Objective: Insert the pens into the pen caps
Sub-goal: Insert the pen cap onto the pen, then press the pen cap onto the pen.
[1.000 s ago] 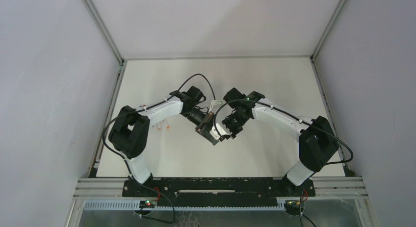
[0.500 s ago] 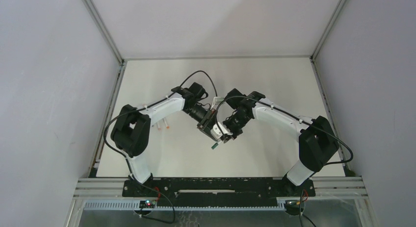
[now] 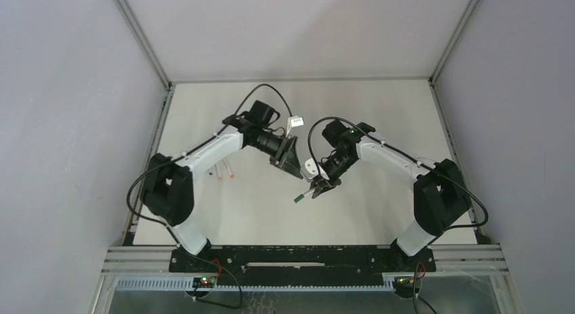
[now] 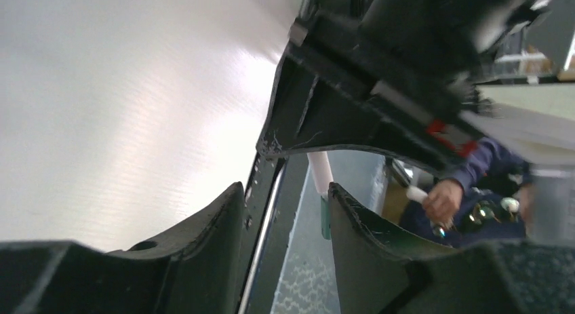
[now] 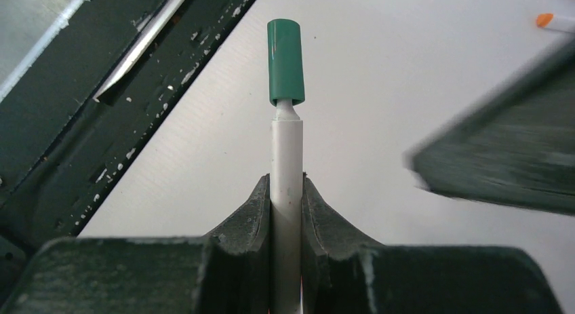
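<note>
My right gripper point(image 5: 286, 185) is shut on the white barrel of a pen point(image 5: 287, 151). A green pen cap point(image 5: 285, 62) sits on that pen's tip, with a short neck showing between cap and barrel. In the top view this pen point(image 3: 306, 192) points down-left from the right gripper point(image 3: 317, 186), above the table, green cap point(image 3: 297, 199) at its end. My left gripper point(image 3: 295, 166) is just up-left of it, apart, open and holding nothing point(image 4: 285, 192); the capped pen point(image 4: 319, 173) shows beyond its right finger. Two orange-tipped pens point(image 3: 221, 173) lie at the table's left.
One orange-tipped pen point(image 5: 552, 20) lies at the top right of the right wrist view. A white tag point(image 3: 295, 122) hangs on the left arm's cable. Grey walls and a metal frame point(image 3: 163, 83) enclose the table; a black rail point(image 3: 305, 256) runs along the near edge.
The left gripper opened and drew back up-left. The right gripper kept the pen, which now shows with the cap on its tip.
</note>
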Controlling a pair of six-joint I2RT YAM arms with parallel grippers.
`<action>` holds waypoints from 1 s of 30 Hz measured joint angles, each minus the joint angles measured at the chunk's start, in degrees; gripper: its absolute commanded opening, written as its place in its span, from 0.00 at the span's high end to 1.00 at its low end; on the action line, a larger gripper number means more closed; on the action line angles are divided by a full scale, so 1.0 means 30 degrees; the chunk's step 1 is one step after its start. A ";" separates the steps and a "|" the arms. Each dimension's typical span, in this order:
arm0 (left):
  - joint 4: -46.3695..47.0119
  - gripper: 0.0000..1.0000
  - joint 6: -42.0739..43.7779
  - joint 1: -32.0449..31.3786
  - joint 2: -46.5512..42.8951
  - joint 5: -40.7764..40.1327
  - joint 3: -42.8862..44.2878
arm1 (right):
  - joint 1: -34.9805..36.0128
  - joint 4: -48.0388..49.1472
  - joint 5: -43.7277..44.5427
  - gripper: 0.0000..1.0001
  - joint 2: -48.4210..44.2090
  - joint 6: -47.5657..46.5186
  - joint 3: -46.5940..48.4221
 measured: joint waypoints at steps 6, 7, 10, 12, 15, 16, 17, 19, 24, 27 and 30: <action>0.3395 0.43 -0.2754 0.1253 -0.2783 -0.1749 -0.0087 | -0.0474 -0.0226 -0.1180 1.00 -0.0335 0.0029 -0.0328; 0.4211 0.43 -0.3191 0.1435 -0.3300 -0.2200 -0.0255 | -0.0619 -0.0240 -0.1435 1.00 -0.0452 0.0087 -0.0328; 0.7009 0.33 -0.4350 0.1851 -0.5370 -0.3942 -0.1727 | -0.1231 -0.0255 -0.2295 1.00 -0.0801 0.0583 -0.0328; 0.9296 0.18 -0.4932 0.1967 -0.7198 -0.5304 -0.3315 | -0.1821 -0.0255 -0.3038 1.00 -0.0954 0.1246 -0.0321; 1.3260 0.00 -0.5683 0.1967 -1.0652 -0.7453 -0.6142 | -0.2790 -0.0277 -0.4175 1.00 -0.1013 0.2470 -0.0146; 1.4921 0.00 -0.6025 0.1967 -1.1970 -0.8320 -0.7184 | -0.3133 -0.0277 -0.4612 1.00 -0.1013 0.2943 0.0015; 1.5977 0.00 -0.6200 0.1967 -1.2830 -0.8816 -0.7788 | -0.3410 -0.0284 -0.5005 1.00 -0.1013 0.3366 0.0182; 1.8382 0.00 -0.6725 0.1967 -1.4207 -0.9836 -0.8633 | -0.3912 -0.0291 -0.5734 1.00 -0.1013 0.4306 0.0634; 2.3030 0.00 -0.8298 0.1967 -1.4418 -1.0265 -0.8816 | -0.4918 -0.0255 -0.7614 1.00 -0.1013 0.6936 0.2149; 2.6432 0.00 -0.9369 0.1967 -1.4083 -0.9697 -0.9617 | -0.5406 -0.0393 -0.8553 1.00 -0.1013 0.8495 0.3351; 2.9623 0.00 -1.0367 0.1953 -1.3821 -0.9107 -1.0921 | -0.5741 -0.0648 -0.9398 1.00 -0.1013 0.9945 0.4860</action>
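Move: Some 5 cm back from the half-open left fingers, 5 cm lower and about 1 cm to the right is the green pen cap, already on the nib end of the pen. From the right hand, which holds the pen's white barrel, the cap lies about 5 cm left, 2 cm back and 1 cm lower. Two orange-tipped pens lie on the table some 24 cm left of the left hand, 7 cm farther out and 17 cm below. Rising about 24 cm, the left hand backs off empty from the cap, first going up and forward, then up and left; it opens fully while its wrist swings some 80 degrees, bringing the fingers to point right, forward and upward. The right hand keeps its pinch on the barrel and lifts pen and cap about 15 cm and 5 cm forward, levelling its fingers to point left. ##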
